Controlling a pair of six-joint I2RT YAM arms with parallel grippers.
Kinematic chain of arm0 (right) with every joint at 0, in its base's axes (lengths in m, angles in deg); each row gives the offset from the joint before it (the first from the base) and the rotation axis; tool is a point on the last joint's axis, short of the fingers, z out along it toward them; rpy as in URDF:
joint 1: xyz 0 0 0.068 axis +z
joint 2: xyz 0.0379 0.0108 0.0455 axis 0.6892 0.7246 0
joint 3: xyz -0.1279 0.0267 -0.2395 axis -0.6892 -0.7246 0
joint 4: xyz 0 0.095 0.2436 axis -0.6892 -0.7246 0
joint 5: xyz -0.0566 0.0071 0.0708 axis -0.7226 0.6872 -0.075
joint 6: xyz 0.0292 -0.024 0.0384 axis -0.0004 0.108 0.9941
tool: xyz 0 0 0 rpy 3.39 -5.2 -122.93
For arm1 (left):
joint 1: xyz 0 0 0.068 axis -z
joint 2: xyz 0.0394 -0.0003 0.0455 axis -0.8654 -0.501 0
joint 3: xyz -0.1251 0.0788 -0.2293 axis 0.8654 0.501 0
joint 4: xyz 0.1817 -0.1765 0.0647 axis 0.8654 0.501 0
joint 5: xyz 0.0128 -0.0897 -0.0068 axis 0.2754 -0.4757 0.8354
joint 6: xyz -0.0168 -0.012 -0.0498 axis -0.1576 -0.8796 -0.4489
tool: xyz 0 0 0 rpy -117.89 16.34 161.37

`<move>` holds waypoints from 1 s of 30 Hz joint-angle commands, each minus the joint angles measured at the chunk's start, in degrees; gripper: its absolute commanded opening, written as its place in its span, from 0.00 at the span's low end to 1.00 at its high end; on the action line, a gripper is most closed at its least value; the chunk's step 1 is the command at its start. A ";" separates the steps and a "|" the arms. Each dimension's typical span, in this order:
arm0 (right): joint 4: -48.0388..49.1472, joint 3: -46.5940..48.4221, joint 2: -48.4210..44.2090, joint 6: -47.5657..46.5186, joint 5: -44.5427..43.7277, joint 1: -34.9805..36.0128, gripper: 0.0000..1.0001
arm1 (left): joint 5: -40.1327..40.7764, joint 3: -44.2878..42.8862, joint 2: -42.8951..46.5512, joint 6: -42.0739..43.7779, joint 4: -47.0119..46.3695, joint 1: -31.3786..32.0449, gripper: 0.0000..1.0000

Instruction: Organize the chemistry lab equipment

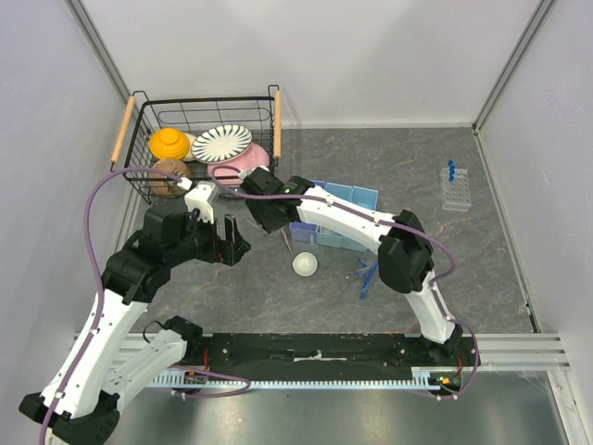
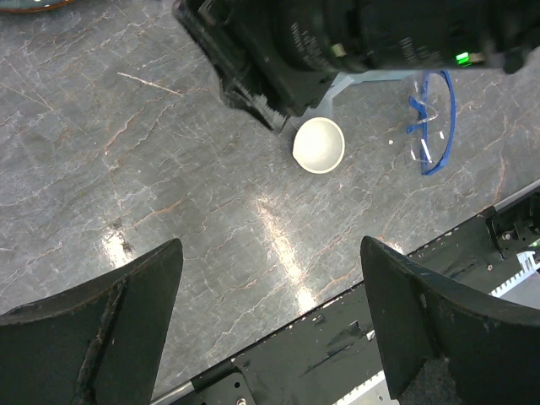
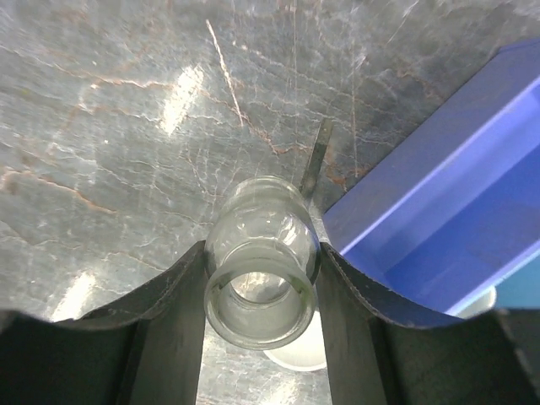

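My right gripper [image 3: 261,253] is shut on a small clear glass flask [image 3: 261,291], one finger on each side of its neck, well above the grey table. A thin metal spatula [image 3: 316,160] lies beyond it, next to a blue tray [image 3: 456,219]. A white round piece [image 3: 304,359] shows under the flask. In the top view the right gripper [image 1: 269,218] is left of the blue trays [image 1: 347,218]. The white dish [image 1: 305,264] sits close by, and it [image 2: 319,144] also appears in the left wrist view. My left gripper [image 2: 274,312] hangs open and empty over bare table.
A black wire basket [image 1: 199,120] with crockery stands at the back left. A clear tube rack [image 1: 455,190] with blue-capped tubes is far right. Blue-framed clear glasses [image 2: 430,126] lie right of the dish. A black rail [image 2: 337,354] runs along the near edge.
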 commanded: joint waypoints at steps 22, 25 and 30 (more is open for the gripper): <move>-0.05 -15.80 -24.88 2.46 -11.31 -13.32 0.28 | -0.30 -2.26 2.70 -0.57 0.72 0.01 0.92; 1.27 -17.29 -24.36 1.94 -10.09 -14.64 0.28 | -0.48 -2.26 2.88 -0.57 0.80 0.01 0.92; 4.52 -18.79 -22.16 -2.62 -6.31 -16.48 0.29 | -0.39 -2.43 3.05 -0.48 0.98 0.01 0.92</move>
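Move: Off to the right hand's right, the organizer's middle lies about 17 cm over, 5 cm farther forward and 7 cm below the small beaker already in its fingers. The small white cup inside the organizer is some 16 cm right and 2 cm ahead, the tweezers about 4 cm right and level, the white dish 10 cm right and 7 cm back. From the left hand, the organizer is roughly 17 cm ahead, 23 cm right and 20 cm down. Carrying the already lifted beaker in an unchanged grip, the right hand first climbs about 8 cm, then sweeps some 17 cm right and 5 cm forward, past the purple compartment to above the organizer. It turns about 20 degrees clockwise, its fingers tipping a little more forward, and starts to sink by a couple of centimetres at the end. ##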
